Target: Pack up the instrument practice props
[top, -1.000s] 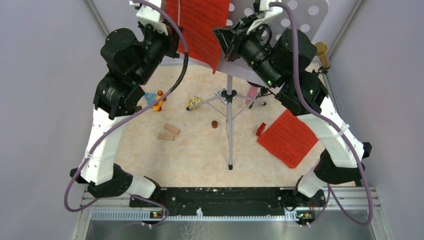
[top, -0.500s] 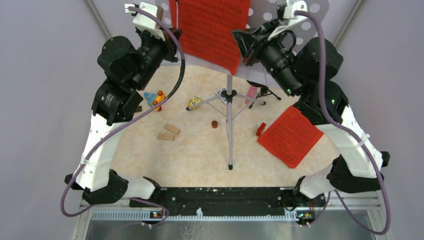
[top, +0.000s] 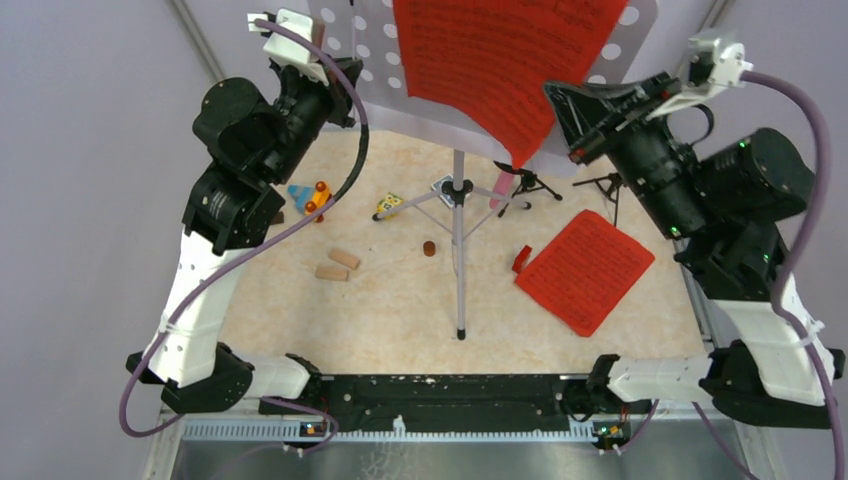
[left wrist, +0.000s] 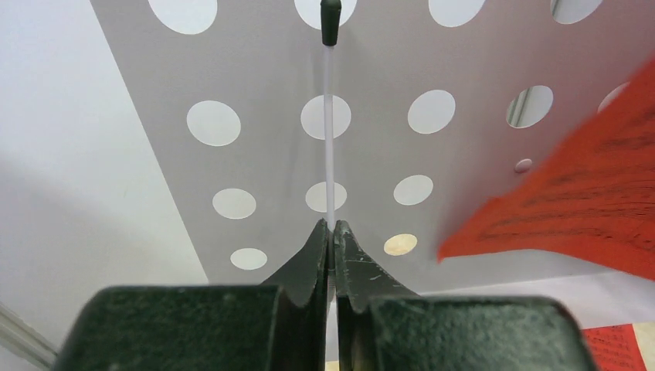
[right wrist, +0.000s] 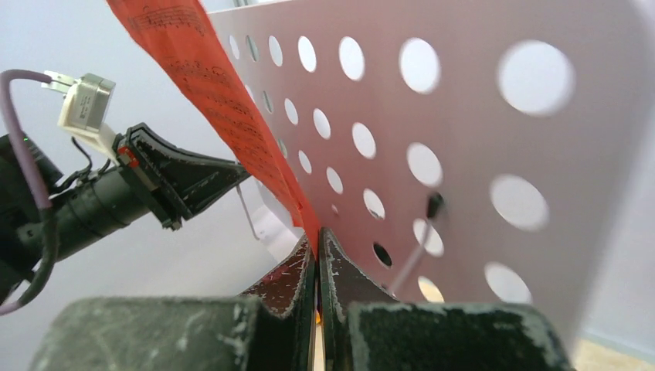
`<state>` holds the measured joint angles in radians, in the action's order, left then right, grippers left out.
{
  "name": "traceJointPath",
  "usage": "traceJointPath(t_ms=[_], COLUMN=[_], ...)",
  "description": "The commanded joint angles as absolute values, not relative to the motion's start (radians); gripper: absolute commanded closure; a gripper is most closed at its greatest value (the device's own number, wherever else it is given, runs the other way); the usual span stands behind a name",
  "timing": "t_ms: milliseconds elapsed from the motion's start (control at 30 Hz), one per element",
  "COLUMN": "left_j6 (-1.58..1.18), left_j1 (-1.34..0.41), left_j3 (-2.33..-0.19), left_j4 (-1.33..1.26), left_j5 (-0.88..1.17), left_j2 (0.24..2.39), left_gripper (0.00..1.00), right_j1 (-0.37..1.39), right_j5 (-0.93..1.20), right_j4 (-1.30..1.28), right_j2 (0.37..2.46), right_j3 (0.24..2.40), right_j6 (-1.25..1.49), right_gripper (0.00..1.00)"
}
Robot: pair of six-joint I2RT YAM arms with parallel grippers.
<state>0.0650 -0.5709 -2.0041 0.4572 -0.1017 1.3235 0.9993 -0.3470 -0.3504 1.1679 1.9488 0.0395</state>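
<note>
The grey hole-punched tray point(top: 375, 70) stands high on its silver tripod pole point(top: 458, 250). My left gripper point(top: 345, 85) point(left wrist: 330, 228) is shut on the tray's thin white wire arm point(left wrist: 330, 147) at the tray's left edge. A red sheet-music page point(top: 500, 60) point(right wrist: 216, 100) hangs across the tray front. My right gripper point(top: 562, 108) point(right wrist: 317, 236) is shut on its right edge. A second red page point(top: 585, 270) lies on the table at the right. The pink microphone point(top: 503, 188) and two small black tripods point(top: 530, 182) point(top: 605, 185) sit behind the pole.
Small colourful toys point(top: 310, 198) point(top: 388, 205), two wooden blocks point(top: 338, 265), a brown peg point(top: 429, 248) and a red scrap point(top: 521, 259) lie around the tripod's spread legs point(top: 415, 205). Grey walls close in the table on both sides.
My right arm has swung right and outward, dragging the red page across the tray front with it. The left gripper has kept its hold at the tray's left edge.
</note>
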Motion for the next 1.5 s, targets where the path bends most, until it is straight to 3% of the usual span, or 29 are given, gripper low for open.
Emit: traceJointPath(t_ms=[0, 267, 667, 833, 1033, 1133, 1367, 1467], left_j6=[0.078, 0.089, 0.094, 0.08, 0.04, 0.004, -0.055, -0.069], left_j1=[-0.569, -0.568, -0.569, -0.568, -0.568, -0.569, -0.568, -0.569], left_j3=[-1.993, -1.969, -1.901, -1.868, -1.771, -1.718, -1.592, -1.578], left_j4=[0.415, 0.411, 0.423, 0.462, 0.5, 0.529, 0.556, 0.563], left_j5=[-0.107, -0.096, -0.11, -0.122, -0.147, -0.144, -0.14, -0.133], left_j2=[1.284, 1.273, 1.205, 1.136, 1.016, 0.969, 0.886, 0.874], left_gripper=[0.92, 0.56, 0.18, 0.08, 0.04, 0.04, 0.03, 0.03], right_j1=[1.003, 1.003, 1.003, 1.003, 0.998, 0.911, 0.228, 0.069], right_j5=[-0.372, -0.551, -0.972, -1.05, -1.033, -0.937, -0.078, 0.132], right_j4=[-0.344, -0.508, -0.954, -1.123, -1.106, -1.044, -0.756, -0.701], right_j2=[1.033, 0.737, 0.525, 0.591, 0.696, 0.731, 0.778, 0.801], right_j3=[1.848, 1.577, 1.292, 1.203, 1.12, 1.1, 0.973, 0.965], right_j6=[0.112, 0.264, 0.622, 0.797, 0.835, 0.783, 0.505, 0.508], right_gripper=[1.0, 1.0, 1.0, 1.0, 1.0, 1.0, 1.0, 1.0])
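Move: The right hand pinches the edge of a red music sheet; the sheet already lying on the table, its goal, is about 16 cm to its right, 8 cm ahead and 62 cm below, with the red block some 11 cm ahead, 1 cm right, equally low. The stand's desk is roughly 14 cm ahead, 10 cm left and 5 cm up. The left fingertips are on the desk's left page rod, its middle 1 cm ahead and 5 cm up, straight in line; the desk's centre is about 21 cm right, 4 cm ahead and 10 cm up. Still pinching the red sheet, the right hand draws it off the desk and down towards the sheet on the table, sinking some 40 cm while swinging right, first easing back about 5 cm and later coming forward again, as the wrist tips its fingers steeply down and turns clockwise. The left hand opens wide and lets go of the page rod, then backs away from the desk about 9 cm and to the left, sinking at the end. ##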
